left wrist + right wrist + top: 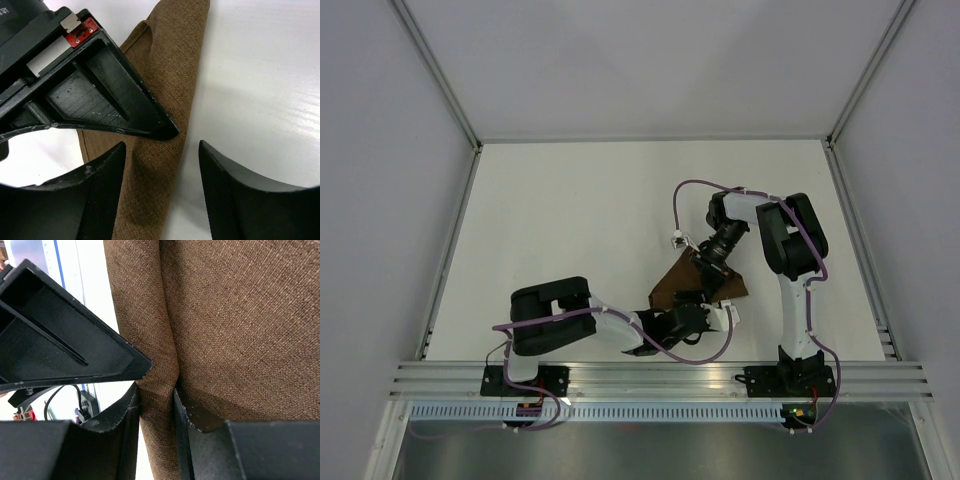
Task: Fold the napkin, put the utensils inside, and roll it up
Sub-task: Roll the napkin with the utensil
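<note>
The brown napkin (670, 284) lies bunched on the white table between the two arms. In the right wrist view, my right gripper (156, 389) is shut on a rolled fold of the napkin (240, 315), cloth pinched between both fingers. In the left wrist view, my left gripper (162, 145) stands open over the narrow rolled strip of napkin (170, 65). The strip lies against the left finger, with bare table before the right finger. One right-gripper finger (115, 100) reaches in just above. From above, the left gripper (703, 303) and right gripper (710, 270) meet at the cloth. The utensils are hidden.
The white table (570, 220) is walled by pale panels with a metal rail (660, 378) along the near edge. A purple cable (685, 190) loops off the right arm. A finger of the left gripper (65, 340) crowds the right wrist view.
</note>
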Tool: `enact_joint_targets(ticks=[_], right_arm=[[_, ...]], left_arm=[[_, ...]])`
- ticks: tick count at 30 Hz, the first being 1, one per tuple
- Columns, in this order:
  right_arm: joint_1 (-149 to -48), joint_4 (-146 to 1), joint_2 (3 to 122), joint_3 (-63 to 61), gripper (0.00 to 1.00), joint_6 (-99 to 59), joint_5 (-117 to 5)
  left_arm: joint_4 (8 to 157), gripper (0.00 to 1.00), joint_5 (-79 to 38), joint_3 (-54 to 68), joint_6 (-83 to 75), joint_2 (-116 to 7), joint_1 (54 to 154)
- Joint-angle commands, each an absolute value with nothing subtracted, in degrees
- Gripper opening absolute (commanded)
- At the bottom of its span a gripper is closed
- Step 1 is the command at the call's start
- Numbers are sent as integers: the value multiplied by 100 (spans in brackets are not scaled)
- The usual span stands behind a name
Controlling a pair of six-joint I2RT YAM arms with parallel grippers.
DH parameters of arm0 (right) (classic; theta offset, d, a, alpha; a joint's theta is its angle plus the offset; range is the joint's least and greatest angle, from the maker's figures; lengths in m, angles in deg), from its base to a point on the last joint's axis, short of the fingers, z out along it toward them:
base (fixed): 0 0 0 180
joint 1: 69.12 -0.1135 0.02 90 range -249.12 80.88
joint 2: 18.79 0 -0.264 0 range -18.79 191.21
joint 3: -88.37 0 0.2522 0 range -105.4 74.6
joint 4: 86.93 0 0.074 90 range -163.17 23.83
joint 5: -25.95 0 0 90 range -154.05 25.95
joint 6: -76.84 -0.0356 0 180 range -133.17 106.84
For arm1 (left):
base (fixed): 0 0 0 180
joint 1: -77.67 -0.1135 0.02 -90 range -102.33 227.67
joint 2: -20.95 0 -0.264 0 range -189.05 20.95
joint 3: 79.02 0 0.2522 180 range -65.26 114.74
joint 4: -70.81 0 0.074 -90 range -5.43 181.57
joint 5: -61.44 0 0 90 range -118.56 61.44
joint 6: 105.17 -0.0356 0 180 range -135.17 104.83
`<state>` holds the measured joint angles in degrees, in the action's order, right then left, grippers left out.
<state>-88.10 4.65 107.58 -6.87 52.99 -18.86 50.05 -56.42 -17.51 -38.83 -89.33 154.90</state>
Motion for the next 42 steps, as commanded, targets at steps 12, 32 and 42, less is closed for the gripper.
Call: enact_joint_targets(ticks=[12,32,42], right_arm=[[-8802,-303,10839,-678,46,5513,-2450],[-8003,-1322,8888,-635,68,4177,-2151],[-7185,-3360,6703,1400,69,3755,-2141]], left_arm=[[6057,16,-4430,-1736,-3081,-9005,15079],[7200,10,-1918,-1393,-2185,-8856,13990],[8175,12,-581,-673,-1790,-9268,13173]])
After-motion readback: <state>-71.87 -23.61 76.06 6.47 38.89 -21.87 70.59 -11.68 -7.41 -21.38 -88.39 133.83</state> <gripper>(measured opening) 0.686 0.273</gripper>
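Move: The napkin roll, already pinched by the right hand, runs left to right along the napkin's near side. Its middle is about 2 cm to the left hand's right, 1 cm ahead and 1 cm lower, its near stretch between the open fingers. From the left hand, the roll's left end is some 10 cm left and level, the napkin's far corner about 13 cm ahead and 1 cm left. From the right hand, the roll's middle is about 3 cm left and 1 cm back. Sinking barely 1 cm, the left hand closes its fingers on the roll, then carries its grip about 3 cm forward along the table, low down, while the wrist tips steadily downward, some 40 degrees. The right hand first holds still, then opens, lets go of the roll and leaves it, rising about 8 cm while going some 10 cm forward, then swinging about 7 cm right. ##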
